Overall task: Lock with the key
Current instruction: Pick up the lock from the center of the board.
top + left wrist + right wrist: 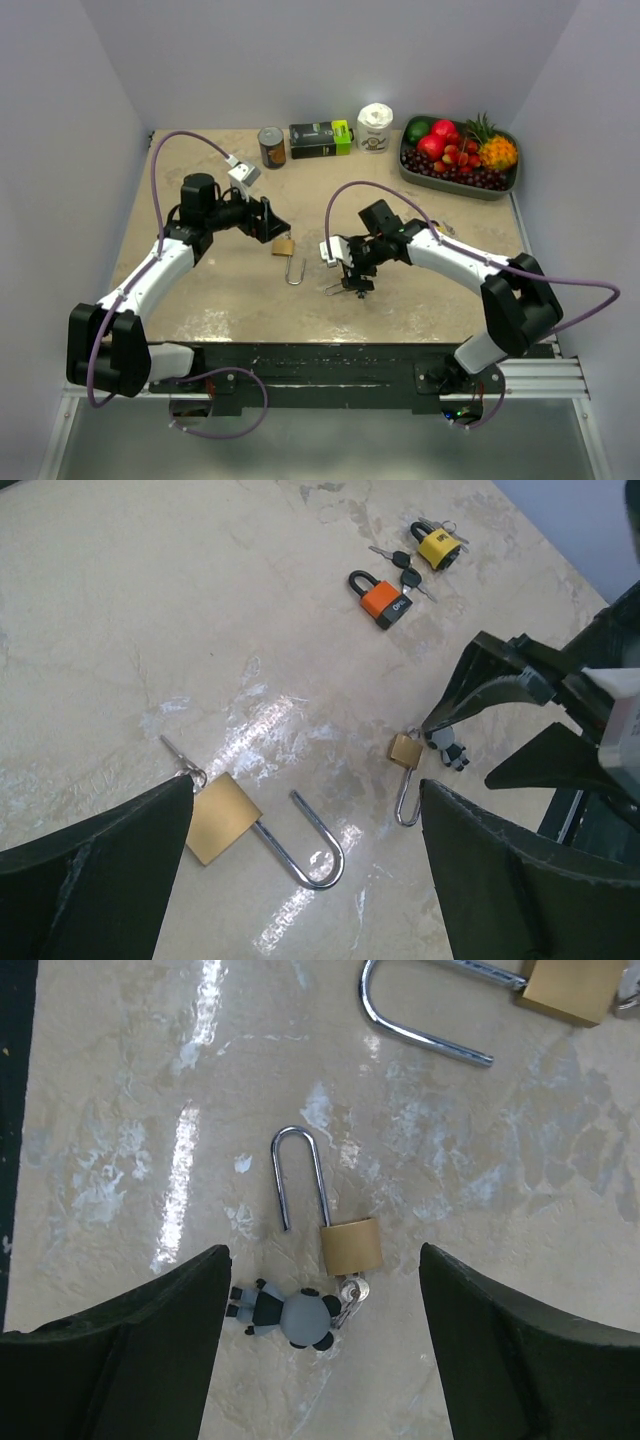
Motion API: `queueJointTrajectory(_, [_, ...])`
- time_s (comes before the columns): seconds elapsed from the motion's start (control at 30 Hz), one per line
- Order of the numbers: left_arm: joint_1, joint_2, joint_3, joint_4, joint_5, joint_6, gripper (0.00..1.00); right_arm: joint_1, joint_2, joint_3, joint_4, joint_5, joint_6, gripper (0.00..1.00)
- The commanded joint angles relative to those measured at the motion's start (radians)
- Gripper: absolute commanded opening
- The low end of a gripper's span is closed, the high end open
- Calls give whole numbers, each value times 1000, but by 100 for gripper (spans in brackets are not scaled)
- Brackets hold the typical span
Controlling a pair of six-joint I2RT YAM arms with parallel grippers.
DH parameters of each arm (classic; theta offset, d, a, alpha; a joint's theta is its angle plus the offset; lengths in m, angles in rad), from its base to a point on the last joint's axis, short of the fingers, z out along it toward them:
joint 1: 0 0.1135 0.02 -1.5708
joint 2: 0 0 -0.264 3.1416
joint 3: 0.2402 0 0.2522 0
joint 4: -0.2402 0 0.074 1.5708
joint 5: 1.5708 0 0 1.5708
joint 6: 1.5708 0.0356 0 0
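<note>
A small brass padlock [350, 1248] lies on the table with its shackle [297, 1175] swung open. A key ring [350, 1292] at its base carries a grey panda charm [295, 1315]. My right gripper [323, 1250] hovers open just above it, one finger on each side, touching nothing. A larger brass padlock [222, 818], also with an open shackle [312, 852], has a key [178, 755] sticking out of its base. My left gripper [307, 785] stands wide open above that lock, empty. From above, the left gripper [272, 228] and right gripper [352, 275] face each other mid-table.
An orange padlock [385, 600] and a yellow padlock [438, 548] with keys lie further off. At the back stand a can [271, 146], a dark box [320, 138], a white jar [375, 127] and a tray of fruit [508, 185].
</note>
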Motion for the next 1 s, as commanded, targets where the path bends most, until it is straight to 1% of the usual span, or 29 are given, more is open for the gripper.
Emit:
queueJointTrajectory(0.0, [9, -19, 5, 20, 19, 19, 98, 3, 45, -15, 34, -4, -163, 77])
queueJointTrajectory(0.23, [12, -48, -24, 20, 13, -1, 98, 5, 120, 5, 52, 13, -222, 64])
queueJointTrajectory(0.4, [12, -44, -23, 30, 13, -9, 98, 3, 183, 57, 34, -6, -193, 61])
queueJointTrajectory(0.5, [12, -47, -19, 20, 10, 0, 98, 5, 211, 92, -6, -3, -209, 58])
queueJointTrajectory(0.63, [12, -54, -27, 20, 9, 3, 97, 5, 231, 104, -17, 17, -214, 57])
queueJointTrajectory(0.77, [12, -60, -35, 20, 2, -7, 97, 3, 268, 132, -64, 23, -219, 56])
queueJointTrajectory(0.97, [13, -56, -36, 29, -4, -24, 97, 3, 276, 127, -65, 56, -222, 54])
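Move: The small brass lock, the one to pick up, lies about 8 cm below the right hand, some 2 cm ahead and 1 cm to its left. The grey doll on its ring sits about 4 cm to the right of the lock and 3 cm back. The big brass padlock lies roughly 16 cm to the lock's left and 9 cm farther out. From the left hand the small lock is some 18 cm to the right, 6 cm back and 18 cm below. Sink the right gripper about 6.5 cm over the small brass lock, easing roughly 2 cm forward and tipping the fingers a little steeper with a slight counter-clockwise turn. Narrow the wide fingers to around half open on the way down, so that they straddle the lock's body with a small gap on each side, short of gripping. ##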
